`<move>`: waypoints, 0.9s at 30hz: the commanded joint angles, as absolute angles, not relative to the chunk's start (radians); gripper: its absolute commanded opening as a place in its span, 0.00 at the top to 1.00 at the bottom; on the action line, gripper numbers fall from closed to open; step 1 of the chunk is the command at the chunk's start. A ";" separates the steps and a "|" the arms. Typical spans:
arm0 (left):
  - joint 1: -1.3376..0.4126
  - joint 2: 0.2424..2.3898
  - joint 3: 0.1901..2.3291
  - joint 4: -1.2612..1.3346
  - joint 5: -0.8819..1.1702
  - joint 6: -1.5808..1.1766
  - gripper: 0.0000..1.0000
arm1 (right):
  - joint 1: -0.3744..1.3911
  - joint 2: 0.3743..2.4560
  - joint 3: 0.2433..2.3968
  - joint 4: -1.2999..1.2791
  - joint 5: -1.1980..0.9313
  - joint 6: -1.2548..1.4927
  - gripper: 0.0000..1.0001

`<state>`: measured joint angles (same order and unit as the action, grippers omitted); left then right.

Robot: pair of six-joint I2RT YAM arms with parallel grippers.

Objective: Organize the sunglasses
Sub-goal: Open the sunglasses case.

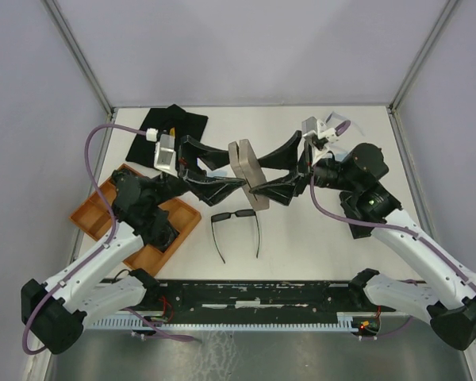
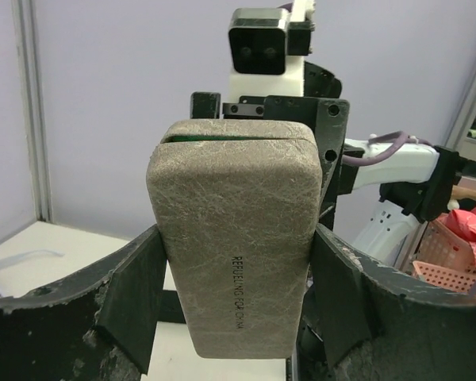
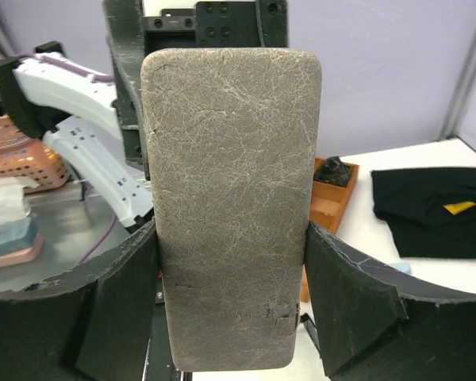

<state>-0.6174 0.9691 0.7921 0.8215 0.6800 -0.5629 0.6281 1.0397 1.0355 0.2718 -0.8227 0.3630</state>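
A grey oblong case [image 1: 243,159] is upright in the air over the middle of the table, and both grippers hold it. My left gripper [image 1: 235,170] is shut on it from the left, its pads [image 2: 147,270] against the case's [image 2: 234,182] sides. From the right, my right gripper [image 1: 260,176] grips the same case [image 3: 230,143], its pads [image 3: 333,278] pressing on both edges. The black-framed sunglasses [image 1: 236,215] lie on the table just in front of the case, arms unfolded toward the near edge. A thin pale frame [image 2: 20,260] lies on the table at the left edge of the left wrist view.
An orange wooden tray [image 1: 91,211] sits at the left under my left arm, and the right wrist view shows a dark object in that tray [image 3: 333,198]. A black cloth [image 1: 171,127] lies at the back left. A pink basket [image 2: 452,266] stands beyond the table.
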 commanded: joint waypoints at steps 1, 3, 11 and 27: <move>-0.623 0.937 0.842 0.673 0.558 -0.492 0.58 | 0.629 1.004 1.102 0.148 -0.585 0.283 1.00; -0.623 0.935 0.856 0.591 0.465 -0.458 0.58 | 0.629 1.006 1.116 0.067 -0.491 0.251 1.00; -0.623 0.990 0.938 0.358 0.297 -0.406 0.51 | 0.629 1.056 1.175 -0.118 -0.229 0.207 1.00; -0.624 0.958 0.923 0.285 0.275 -0.407 0.01 | 0.629 1.021 1.127 -0.087 -0.266 0.269 1.00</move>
<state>-0.6231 0.9817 0.9024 0.2626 0.2852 -0.4515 0.6281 1.0649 1.1290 -0.1879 -0.2691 0.2180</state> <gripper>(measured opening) 0.991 0.735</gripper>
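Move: The upright sunglasses case is held between both hands, its middle about 2 cm to the right of the left hand and 2 cm to the left of the right hand, level with both. From the left hand, the black sunglasses lie roughly 40 cm below and some 2 cm to the left, nearly level fore and aft, and the light blue cloth about 14 cm ahead and 8 cm left on the table. Keep both halves of the case gripped and carry the two hands forward about 9 cm, sinking some 6 cm, while turning them against each other: the left counter-clockwise and tipping, the right clockwise some 30 degrees and drawing off to the right, to spread the halves. Then open the left fingers to let go of its half and keep the right fingers clamped. ##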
